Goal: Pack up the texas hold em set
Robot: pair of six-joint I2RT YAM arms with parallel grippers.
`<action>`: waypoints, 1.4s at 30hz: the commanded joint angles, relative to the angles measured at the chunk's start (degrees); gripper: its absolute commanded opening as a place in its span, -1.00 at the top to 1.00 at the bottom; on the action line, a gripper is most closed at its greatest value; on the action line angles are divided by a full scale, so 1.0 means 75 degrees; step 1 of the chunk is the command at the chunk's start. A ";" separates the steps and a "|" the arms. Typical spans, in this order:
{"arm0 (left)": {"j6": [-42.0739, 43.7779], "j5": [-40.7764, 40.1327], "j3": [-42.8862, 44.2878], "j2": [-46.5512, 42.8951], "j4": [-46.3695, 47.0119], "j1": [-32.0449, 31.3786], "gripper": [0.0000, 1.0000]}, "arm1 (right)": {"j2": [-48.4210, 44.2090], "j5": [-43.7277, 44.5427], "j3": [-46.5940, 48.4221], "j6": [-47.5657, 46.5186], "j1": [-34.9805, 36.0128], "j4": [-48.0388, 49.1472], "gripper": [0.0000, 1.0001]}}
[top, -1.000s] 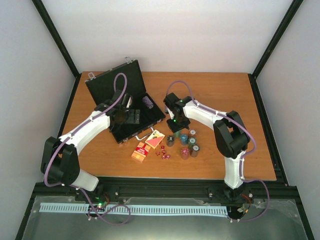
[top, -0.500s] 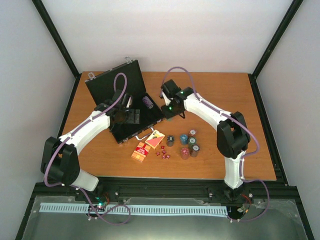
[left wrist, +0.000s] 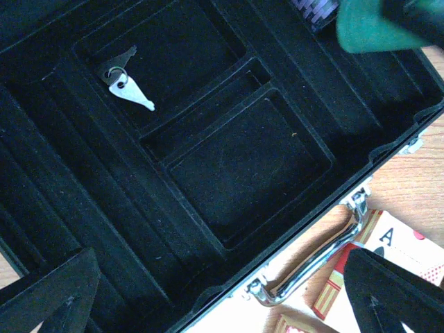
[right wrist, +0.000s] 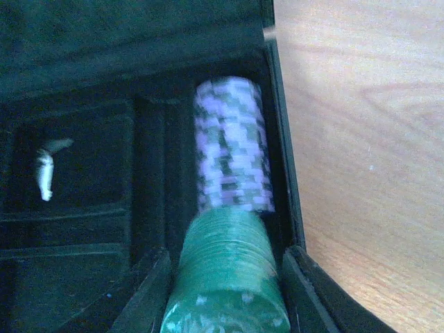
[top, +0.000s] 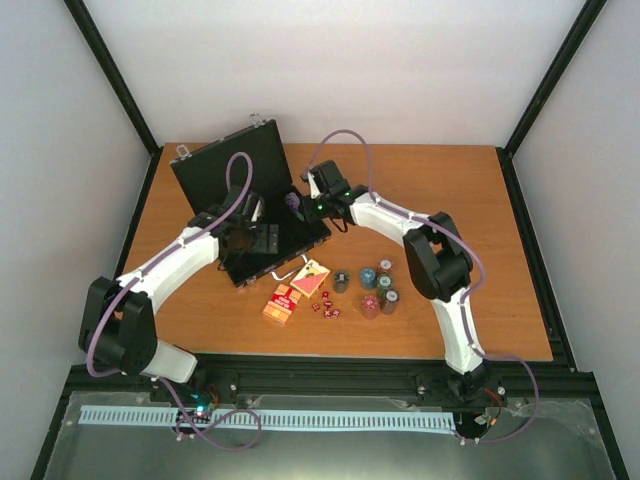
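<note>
The black briefcase (top: 240,255) lies open at the back left of the table, with its lid (top: 225,165) raised. A purple chip stack (right wrist: 232,146) lies in its right-hand slot. My right gripper (top: 308,203) is shut on a green chip stack (right wrist: 225,277) and holds it on its side over that slot, just in front of the purple stack. My left gripper (left wrist: 229,305) hangs open and empty over the inside of the case tray, behind the silver handle (left wrist: 319,257). Several chip stacks (top: 375,290), two red/orange card boxes (top: 310,278) and small red dice (top: 326,308) sit on the table.
A key ring (left wrist: 125,80) lies in a back compartment of the case tray (left wrist: 243,159). A card box (left wrist: 399,246) lies just outside the handle. Bare wooden table (right wrist: 361,139) runs to the right of the case wall.
My right gripper has lifted the green chip stack from the group on the table and carried it back and to the left, over the case's chip slot. The left arm has barely moved.
</note>
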 commanded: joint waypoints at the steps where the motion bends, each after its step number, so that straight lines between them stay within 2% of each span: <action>1: -0.0179 -0.0027 -0.0054 -0.0329 -0.0004 0.0015 -0.99 | 0.0317 0.0098 0.0175 0.0278 0.0013 0.0948 0.80; 8: -0.0084 -0.0121 -0.0088 -0.0329 -0.0160 0.0018 -0.99 | 0.0338 0.0700 -0.0530 0.0272 0.0013 0.1654 0.76; 11: -0.0044 -0.0064 -0.0040 -0.0278 -0.0212 0.0019 -1.00 | 0.0347 0.0844 -0.0869 0.0265 0.0013 0.1816 0.55; 13: 0.0000 -0.0060 -0.0025 -0.0260 -0.0209 0.0017 -1.00 | 0.0237 0.0838 -0.1204 0.0311 0.0013 0.1940 0.31; 20: 0.0063 -0.0048 0.0038 -0.0192 -0.0144 0.0017 -0.99 | -0.0246 0.0530 -0.1773 0.0197 0.0013 0.1885 -0.05; 22: 0.0058 -0.0065 0.0054 -0.0215 -0.0125 0.0017 -0.99 | -0.0388 0.0479 -0.1727 0.0021 0.0015 0.1716 -0.11; 23: 0.0066 -0.0077 0.0065 -0.0221 -0.0111 0.0023 -0.99 | -0.0465 0.0437 -0.1687 -0.0040 0.0016 0.1613 -0.16; 24: 0.0065 -0.0088 0.0075 -0.0227 -0.0102 0.0028 -1.00 | -0.0557 0.0400 -0.1656 -0.0108 0.0007 0.1517 -0.32; 27: 0.0065 -0.0143 0.0084 -0.0283 -0.0102 0.0029 -0.99 | -0.0831 0.0305 -0.1469 -0.0275 0.0019 0.1075 -0.46; 31: 0.0070 -0.0217 0.0019 -0.0392 -0.0038 0.0031 -0.99 | -0.0919 0.0042 -0.0745 -0.0501 0.0013 -0.0309 -0.49; 34: 0.0069 -0.0256 -0.0010 -0.0438 0.0006 0.0041 -0.99 | -0.1040 -0.0287 -0.0681 -0.0632 0.0013 -0.1022 -0.50; 38: 0.0129 -0.0383 0.0063 -0.0492 -0.0062 0.0047 -0.99 | -0.1259 0.0737 -0.0694 -0.0462 -0.0030 -0.2414 -0.66; 42: 0.0215 -0.0446 0.0045 -0.0569 -0.0067 0.0081 -1.00 | -0.1785 0.1408 -0.1080 -0.0241 -0.0359 -0.3410 -0.68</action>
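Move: The right hand is already over the case with the green chip stack in its grip; the free stretch of the case's right-hand channel lies almost straight below, about 5 cm down, 1 cm back and 1 cm right. The purple chip stack already in that channel is some 5 cm ahead and 3 cm left of this hand; the case handle is roughly 12 cm back and 4 cm left. From the left hand, that free stretch is about 11 cm ahead and 14 cm right. Green chips stay pinched as the right hand lowers them about 4.5 cm into the channel behind the purple stack, edging slightly forward, then back. The fingers then open wide to let go while the hand eases back and right; it lifts some 5 cm clear and draws off back and right past the case's edge, wrist tilting about 10 degrees. ##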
